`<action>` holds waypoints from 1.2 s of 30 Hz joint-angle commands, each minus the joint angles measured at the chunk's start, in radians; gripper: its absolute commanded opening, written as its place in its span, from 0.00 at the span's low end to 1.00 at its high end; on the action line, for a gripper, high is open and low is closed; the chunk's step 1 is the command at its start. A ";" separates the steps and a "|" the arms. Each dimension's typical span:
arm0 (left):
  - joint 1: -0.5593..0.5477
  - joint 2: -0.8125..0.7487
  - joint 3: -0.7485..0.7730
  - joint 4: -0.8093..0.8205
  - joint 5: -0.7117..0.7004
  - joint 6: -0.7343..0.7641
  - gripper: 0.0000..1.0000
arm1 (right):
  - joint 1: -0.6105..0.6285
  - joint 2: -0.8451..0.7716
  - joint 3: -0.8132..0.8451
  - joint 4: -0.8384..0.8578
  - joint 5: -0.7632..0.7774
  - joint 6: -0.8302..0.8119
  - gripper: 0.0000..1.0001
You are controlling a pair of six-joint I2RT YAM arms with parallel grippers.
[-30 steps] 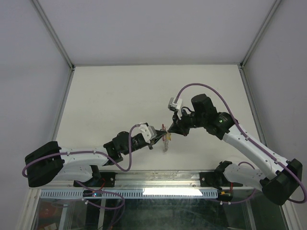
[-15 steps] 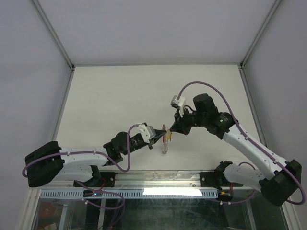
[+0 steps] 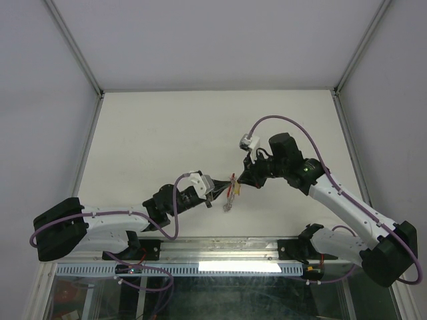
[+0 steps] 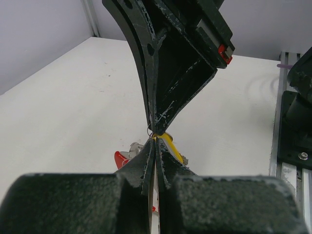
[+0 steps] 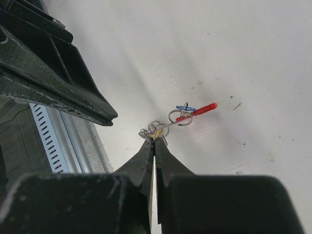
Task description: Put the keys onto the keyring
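The keyring hangs in the air between my two grippers. Its red tab (image 5: 201,109) and silvery ring (image 5: 179,117) show in the right wrist view, with the blue key (image 5: 185,107) on that ring. My right gripper (image 5: 154,139) is shut on the yellow key (image 4: 171,146) amid small wire loops. My left gripper (image 4: 155,141) is shut, tip to tip with the right one; whether it pinches anything is hidden. From above, the keyring (image 3: 231,189) sits between the left gripper (image 3: 219,194) and the right gripper (image 3: 239,183), with its chain (image 3: 227,207) dangling.
A metal rail (image 3: 220,245) runs along the near table edge by the arm bases. Frame posts (image 3: 73,47) rise at the back corners. A purple cable (image 3: 280,120) loops over the right arm.
The left arm has barely moved. The right wrist has shifted a little. The keyring bundle hangs slightly lower and farther right.
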 commanded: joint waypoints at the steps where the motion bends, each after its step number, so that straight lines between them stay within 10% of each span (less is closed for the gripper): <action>1: -0.009 -0.040 0.001 0.028 -0.023 -0.014 0.00 | -0.003 -0.036 0.023 0.061 -0.008 0.011 0.00; 9: -0.008 -0.065 0.000 -0.003 -0.062 -0.038 0.25 | -0.003 -0.037 0.089 -0.024 -0.027 -0.052 0.00; 36: -0.007 0.034 0.054 -0.023 0.028 -0.040 0.22 | -0.001 -0.010 0.074 -0.014 -0.150 -0.086 0.00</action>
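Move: The small metal ring is already pinched in the right fingertips, right at that hand's point. From the shut, empty left fingertips it lies about 3 cm to the right, 1 cm ahead and 1 cm lower. The yellow key hangs some 4 cm right, 1 cm back and 3 cm below the left hand; the red bar is about 1 cm right, 1 cm back and 5 cm below. The ring, still pinched, is raised by the right hand about 1.5 cm, then drawn back a similar distance while turning slightly counter-clockwise. Facing it, the left fingers open about a quarter as that hand rises slightly, then the hand sinks roughly 2 cm, bringing the parted tips up close around the ring without closing. ##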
